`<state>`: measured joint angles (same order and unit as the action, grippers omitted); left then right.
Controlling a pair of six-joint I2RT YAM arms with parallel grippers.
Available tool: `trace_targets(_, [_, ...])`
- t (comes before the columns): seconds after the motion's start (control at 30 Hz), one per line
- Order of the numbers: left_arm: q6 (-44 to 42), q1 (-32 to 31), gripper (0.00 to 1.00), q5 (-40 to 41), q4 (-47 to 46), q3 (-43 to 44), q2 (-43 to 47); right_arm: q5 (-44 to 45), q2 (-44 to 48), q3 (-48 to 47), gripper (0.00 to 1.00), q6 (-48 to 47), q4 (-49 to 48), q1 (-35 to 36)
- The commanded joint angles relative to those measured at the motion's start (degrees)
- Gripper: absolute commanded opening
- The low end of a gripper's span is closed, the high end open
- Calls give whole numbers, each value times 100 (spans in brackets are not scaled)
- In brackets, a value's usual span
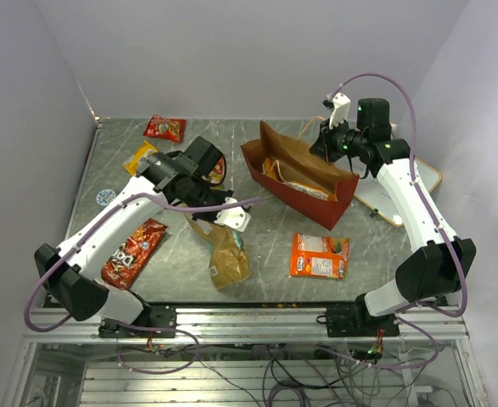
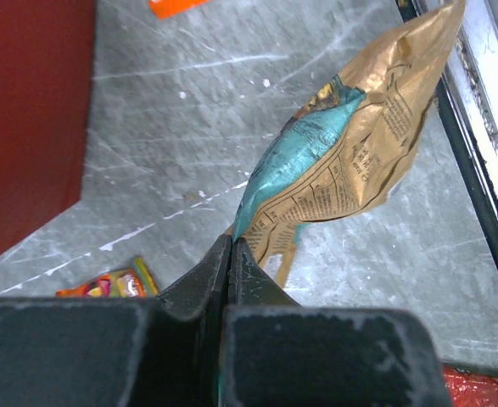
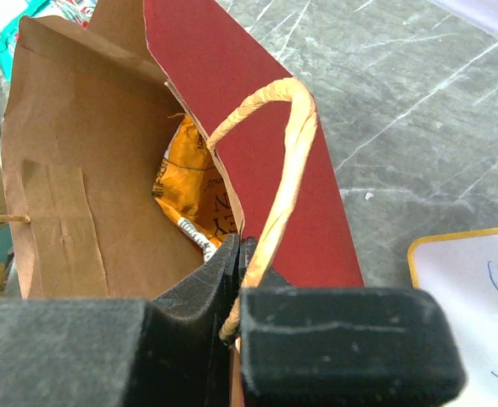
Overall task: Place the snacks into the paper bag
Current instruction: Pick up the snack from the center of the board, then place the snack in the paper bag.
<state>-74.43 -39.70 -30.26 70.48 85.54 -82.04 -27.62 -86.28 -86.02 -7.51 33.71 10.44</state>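
My left gripper (image 1: 203,217) is shut on the top edge of a gold and teal chip bag (image 2: 350,144), which hangs down from the fingers toward the table (image 1: 227,254). The red paper bag (image 1: 299,178) stands open and tilted at centre right, showing its brown inside (image 3: 79,170). My right gripper (image 3: 242,242) is shut on the bag's rim beside a tan handle (image 3: 287,153). An orange snack (image 3: 185,182) lies inside. On the table lie a red Doritos bag (image 1: 134,252), an orange flat pack (image 1: 319,256), a small red packet (image 1: 164,127) and a yellow packet (image 1: 138,157).
A white board with scribbles (image 1: 427,182) lies right of the paper bag, under the right arm. A round sticker (image 1: 106,197) sits at the left. Grey walls close in the table on three sides, and a metal rail (image 1: 249,318) runs along the near edge.
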Motion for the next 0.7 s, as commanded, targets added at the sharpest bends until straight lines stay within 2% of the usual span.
trace_targets(0.0, [338, -46, 7, -496, 151, 669, 282, -18, 58, 62, 0, 4, -60, -31])
trace_targets(0.13, [833, -46, 7, -549, 251, 1401, 280, -58, 139, 125, 0, -44, -84, 35])
trace_targets(0.4, [2195, 13, 7, -173, -313, 2714, 336, -507, 398, 305, 0, 38, -274, 80])
trace_targets(0.67, [3491, 30, 7, 391, -1067, 3934, 149, -540, 408, 349, 0, 69, -295, 134])
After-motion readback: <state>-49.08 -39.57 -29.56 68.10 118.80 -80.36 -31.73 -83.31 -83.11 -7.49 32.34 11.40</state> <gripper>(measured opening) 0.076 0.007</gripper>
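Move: The left hand already holds the gold-and-teal snack bag about 20 cm above the board. The open paper bag's middle lies about 16 cm ahead of it, 19 to its right and 12 below. On the board, an orange snack lies some 25 cm right and 4 back, and a red-yellow snack about 18 ahead and 6 left. The right hand holds the paper bag's rim, with its middle some 5 cm back, 6 left and 17 below. Keeping its pinch on the gold-and-teal snack bag, the left hand lifts it almost straight up by about 21 cm, beside the paper bag, while the wrist swings some 30 degrees so the fingers come up to point mostly rightward. The right hand, still pinching the paper bag's rim, draws it roughly 2 cm back and to the left. ##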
